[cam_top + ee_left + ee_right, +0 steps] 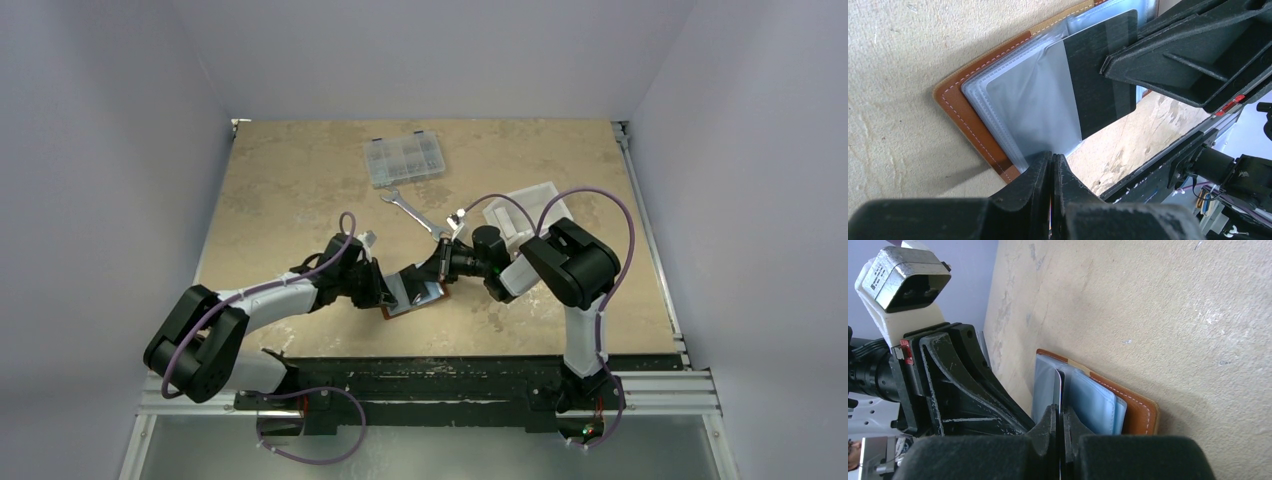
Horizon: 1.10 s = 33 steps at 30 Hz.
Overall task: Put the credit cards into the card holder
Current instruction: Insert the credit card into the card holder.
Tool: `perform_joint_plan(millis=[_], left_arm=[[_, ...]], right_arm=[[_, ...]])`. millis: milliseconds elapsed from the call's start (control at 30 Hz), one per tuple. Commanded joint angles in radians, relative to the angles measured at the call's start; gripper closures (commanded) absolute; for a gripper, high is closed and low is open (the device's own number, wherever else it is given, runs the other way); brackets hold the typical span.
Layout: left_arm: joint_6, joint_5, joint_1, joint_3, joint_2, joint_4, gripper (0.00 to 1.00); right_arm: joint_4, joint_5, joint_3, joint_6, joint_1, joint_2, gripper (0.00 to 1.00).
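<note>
The card holder [428,296] lies open on the table between both arms, brown leather [973,120] with clear plastic sleeves [1018,105]. My left gripper [1053,159] is shut on the near corner of a sleeve, at the holder's left edge [388,297]. My right gripper [1059,412] is shut on a credit card [1060,385], seen edge-on and standing among the sleeves [1093,400]. In the left wrist view that card [1098,85] shows a black face with a slightly lighter stripe, partly down behind a sleeve. The right gripper [437,272] comes in from the holder's right.
A clear compartment box [405,160] stands at the back of the table. A silver wrench [415,213] lies in front of it, and a white bin [520,215] sits behind the right arm. The table's near edge rail [450,365] runs just below the holder.
</note>
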Motion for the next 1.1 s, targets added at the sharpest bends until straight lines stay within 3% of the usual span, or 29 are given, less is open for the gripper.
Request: perform_joint_plan(millis=[0,200,567,700,800,967,1067], left_arm=[[0.027,-0.099,-0.002,-0.048,0.033,-0.081,1.00],[0.027,-0.102,-0.002,-0.051,0.030,-0.088,1.00],[0.008,-0.087,-0.001,-0.061,0.030,-0.055,1.00],[0.010,-0.086,-0.002,-0.042,0.017,-0.071,1.00],[0.014,-0.113,0.001,-0.005,-0.030,-0.127,0.96],[0.038,-0.151,0.022,0.061,-0.101,-0.229,0.94],[0.051,-0.173,0.039,0.068,-0.115,-0.250,0.94]], right_arm=[[-0.031,0.061,0.008,-0.087,-0.002,-0.023,1.00],[-0.101,0.037,0.059,-0.149,0.001,-0.004,1.00],[0.104,0.078,-0.052,0.144,0.058,0.017,1.00],[0.086,0.055,-0.047,0.137,0.059,0.021,1.00],[-0.044,0.014,-0.005,0.068,0.049,0.005,0.82],[-0.399,0.059,0.074,-0.125,0.050,-0.096,0.65],[-0.624,0.117,0.145,-0.251,0.051,-0.123,0.61]])
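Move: The dark card, already part-way in the card holder's left pocket and still pinched by the right fingers, has that pocket's middle about 5 cm to the right hand's left, 2 cm back and 1 cm lower. From the left hand, whose shut tips rest on the pocket's near-left corner, the pocket's middle is some 3 cm ahead and 1 cm right. The wrench lies roughly 11 cm ahead of the right hand and 1 cm left; the white tray 12 cm ahead, 20 cm right. The dark card is still pinched as the right hand nudges it slightly forward, then draws it about 1.5 cm back and just under 1 cm left, towards the pocket; then the right fingers open around it with a small dip. The left hand keeps pressing the pocket corner down nearly throughout, then comes free, sliding some 2.5 cm left and rising a little, fingers shut. ##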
